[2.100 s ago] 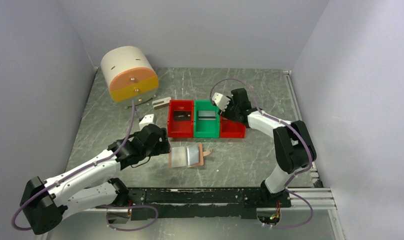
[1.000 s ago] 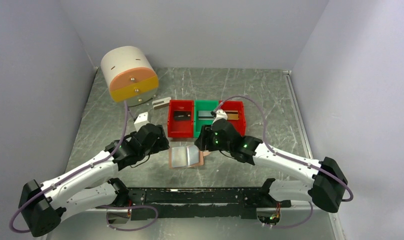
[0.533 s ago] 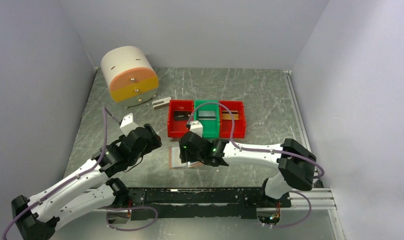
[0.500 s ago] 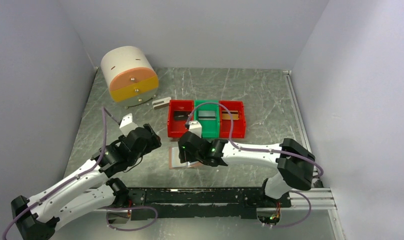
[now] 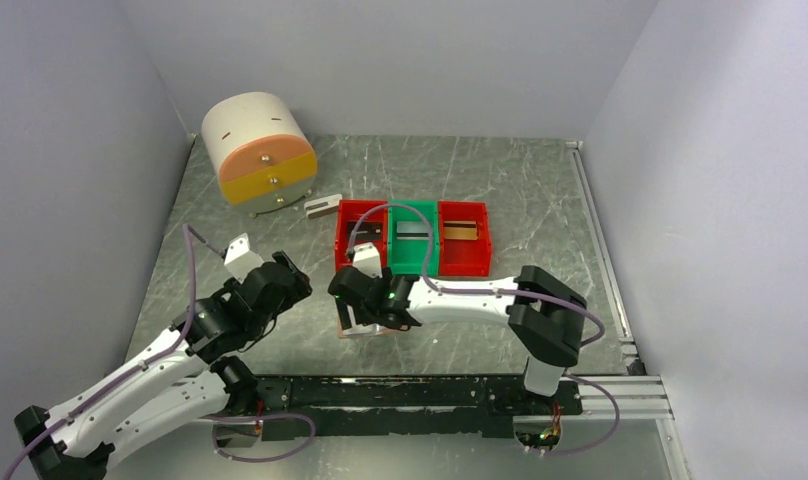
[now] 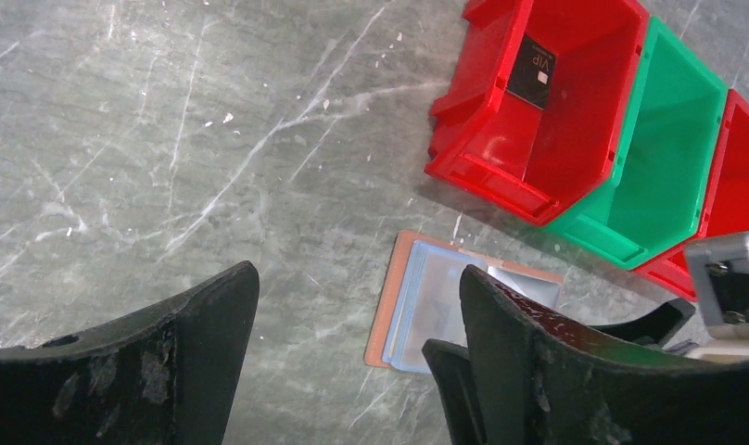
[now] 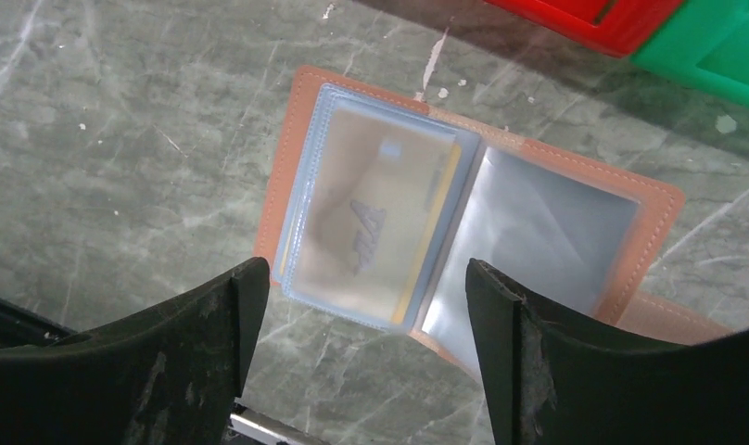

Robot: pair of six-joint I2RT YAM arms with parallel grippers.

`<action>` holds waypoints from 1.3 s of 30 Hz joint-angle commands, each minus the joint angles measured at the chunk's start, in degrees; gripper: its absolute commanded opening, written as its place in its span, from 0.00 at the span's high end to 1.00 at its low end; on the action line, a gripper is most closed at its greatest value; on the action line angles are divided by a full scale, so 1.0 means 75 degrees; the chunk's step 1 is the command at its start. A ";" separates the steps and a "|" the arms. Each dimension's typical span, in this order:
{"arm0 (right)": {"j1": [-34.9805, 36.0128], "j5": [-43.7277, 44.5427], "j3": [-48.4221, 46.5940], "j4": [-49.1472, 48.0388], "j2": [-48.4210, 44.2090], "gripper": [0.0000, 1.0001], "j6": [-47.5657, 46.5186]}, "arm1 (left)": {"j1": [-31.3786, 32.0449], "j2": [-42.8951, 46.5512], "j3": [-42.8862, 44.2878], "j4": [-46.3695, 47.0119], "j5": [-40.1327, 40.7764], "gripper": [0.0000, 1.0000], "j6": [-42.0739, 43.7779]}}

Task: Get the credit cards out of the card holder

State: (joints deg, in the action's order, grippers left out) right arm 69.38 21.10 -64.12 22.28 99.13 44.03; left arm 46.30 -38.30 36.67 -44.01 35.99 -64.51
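The tan card holder (image 7: 547, 218) lies open on the table, pale blue pockets up. Its left pocket holds a yellow-orange credit card (image 7: 375, 218); the right pocket looks clear. My right gripper (image 7: 363, 278) hovers open right above the holder, touching nothing, and hides most of the card holder (image 5: 346, 326) from the top camera. My left gripper (image 6: 357, 278) is open and empty, to the left of the card holder (image 6: 417, 297). A black card (image 6: 536, 69) lies in the left red bin (image 6: 501, 158), a grey-white card (image 5: 414, 230) in the green bin, a gold-brown card (image 5: 461, 231) in the right red bin.
Three joined bins stand behind the holder: red (image 5: 361, 262), green (image 5: 413, 262), red (image 5: 464, 262). A white drum with orange and yellow drawers (image 5: 260, 150) sits at the back left, with a small grey-white block (image 5: 323, 206) beside it. The right arm's cable arcs over the bins.
My right arm swung from the bins leftward to above the card holder, and its jaws widened. My left arm moved slightly left and up, away from the holder.
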 commanded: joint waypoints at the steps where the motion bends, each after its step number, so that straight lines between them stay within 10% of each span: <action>1: 0.0109 0.0405 -0.0531 0.0593 0.0493 0.18 -0.0025 | -0.0039 0.0151 -0.0052 -0.0338 0.0404 0.16 -0.0248; 25: 0.0117 0.0520 -0.0754 0.0830 0.1287 0.37 0.0208 | -0.0042 0.0323 -0.0122 -0.0449 0.0517 0.16 -0.0274; 39: -0.0614 -0.1256 0.0606 -0.1120 0.0510 0.51 0.0479 | -0.0045 -0.0013 -0.0108 -0.0113 0.0289 0.16 0.0039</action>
State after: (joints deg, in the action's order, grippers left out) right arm 66.67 16.88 -63.07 17.98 104.14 45.89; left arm 46.30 -37.65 36.14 -46.59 38.30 -65.80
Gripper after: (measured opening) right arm 0.525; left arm 0.844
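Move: The card holder lies open on the table, and the clear page on its left half has its middle about 3 cm ahead of the right hand, 1 cm to its left and 4 cm below. The holder's right half is some 6 cm right of the hand and 2 cm ahead. The left red tray stands about 18 cm ahead and 2 cm right, the green tray 18 cm ahead and 14 cm right. From the left hand, that page is roughly 11 cm right, 5 cm back and 13 cm down. The left clear page of the card holder is what the right hand works on. With open fingers, the hand sinks about 3 cm almost straight down to straddle the page's near part. It then stays low while the fingers close part-way, to about two thirds of their starting gap, squeezing the page between them from its sides. ##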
